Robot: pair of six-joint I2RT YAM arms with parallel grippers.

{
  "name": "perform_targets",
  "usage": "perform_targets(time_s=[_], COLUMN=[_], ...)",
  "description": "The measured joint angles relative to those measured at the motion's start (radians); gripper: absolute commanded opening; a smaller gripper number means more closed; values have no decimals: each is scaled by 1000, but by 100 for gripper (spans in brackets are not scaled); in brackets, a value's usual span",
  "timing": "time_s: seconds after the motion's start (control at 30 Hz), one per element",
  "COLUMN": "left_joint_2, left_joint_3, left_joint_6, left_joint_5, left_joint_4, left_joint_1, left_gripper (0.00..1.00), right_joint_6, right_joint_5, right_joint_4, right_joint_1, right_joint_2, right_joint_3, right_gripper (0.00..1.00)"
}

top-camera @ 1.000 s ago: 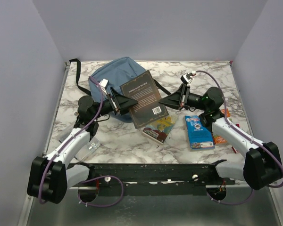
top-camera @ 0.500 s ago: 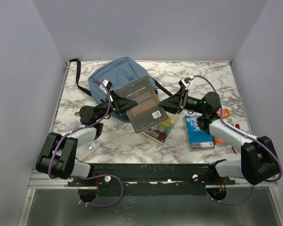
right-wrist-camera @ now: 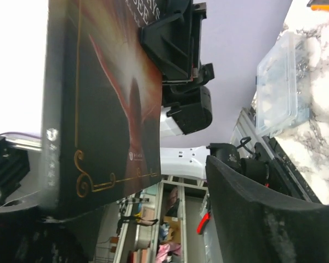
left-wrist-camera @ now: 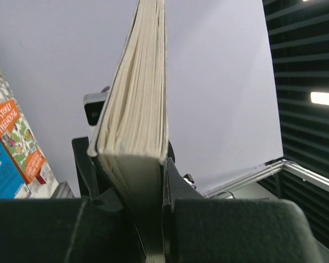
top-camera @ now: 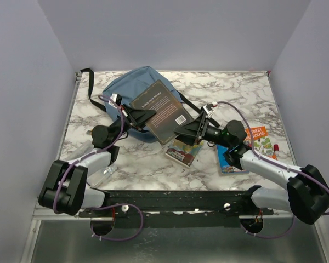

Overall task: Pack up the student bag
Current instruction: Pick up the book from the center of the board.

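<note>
The student bag (top-camera: 132, 86), dusty blue with black straps, lies at the back left of the table. A dark hardback book (top-camera: 160, 111) hangs tilted above its near side. My left gripper (top-camera: 136, 116) is shut on the book's left edge. In the left wrist view the cream page edges (left-wrist-camera: 138, 104) stand clamped between my fingers, left gripper (left-wrist-camera: 151, 219). My right gripper (top-camera: 187, 130) sits open at the book's lower right corner. In the right wrist view the dark cover (right-wrist-camera: 98, 93) lies next to one finger, with a wide gap to the other finger (right-wrist-camera: 252, 219).
An illustrated book (top-camera: 183, 150) lies under the right gripper. A blue book (top-camera: 230, 159), an orange book (top-camera: 257, 134) and a red item (top-camera: 275, 148) lie to the right. A clear plastic box (top-camera: 101, 172) sits by the left arm near the front edge.
The left gripper closed on the book's left edge and the right gripper opened and let it go. The book shifted left and back over the bag; the right arm followed leftward.
</note>
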Motion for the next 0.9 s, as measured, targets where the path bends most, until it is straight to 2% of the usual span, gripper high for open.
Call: perform_targets(time_s=[0.1, 0.33, 0.4, 0.47, 0.5, 0.53, 0.6, 0.67, 0.77, 0.87, 0.9], left_joint_2=[-64, -117, -116, -116, -116, -116, -116, -119, -146, -201, -222], left_joint_3=[0, 0, 0, 0, 0, 0, 7, 9, 11, 40, 83], left_joint_6=[62, 133, 140, 154, 165, 182, 211, 256, 352, 492, 579], left_joint_5=[-38, -89, -99, -102, -103, -103, -103, -97, -92, -92, -100], left_joint_4=[-87, -193, -211, -225, -234, -247, -290, -330, -447, -667, -813], left_joint_1=[-14, -54, -63, -68, -69, -69, -69, -69, -73, -74, -74], left_gripper=[0, 0, 0, 0, 0, 6, 27, 42, 59, 71, 74], right_joint_6=[-3, -20, -19, -18, -8, -14, -14, -38, -99, -180, -209], right_joint_5=[87, 199, 206, 206, 206, 206, 211, 228, 305, 440, 487], right_joint_4=[-12, -16, -12, -5, 2, 3, -8, -66, -268, -513, -588], right_joint_1=[44, 59, 72, 81, 85, 86, 86, 85, 90, 85, 81], right_joint_2=[-15, -18, 1, 18, 24, 26, 22, 0, -96, -203, -229], right_joint_3=[0, 11, 20, 22, 22, 22, 20, 20, 24, 58, 79], right_gripper=[67, 47, 34, 10, 3, 1, 1, 1, 1, 1, 1])
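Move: The upright book, already pinched by the left fingers at its page side, has its middle about 6 cm to the left hand's right, some 2 cm ahead and 2 cm higher. From the open right hand that middle lies about 8 cm left, 5 cm ahead and 3 cm up. On the table roughly 27 cm below, the yellow book is 2 cm ahead and 1 cm to the right of the right hand, the bag about 24 cm ahead and 19 cm left. The right fingers close on the book's spine side, easing forward and left a centimetre or two as they shut, while the left keeps its pinch. With the right grip made, the left fingers open and let go, that hand dropping about 7 cm and rolling some 25 degrees, its left side rising; the right hand draws the book roughly 5 cm to the right, slightly forward and down, turning clockwise about 20 degrees. ##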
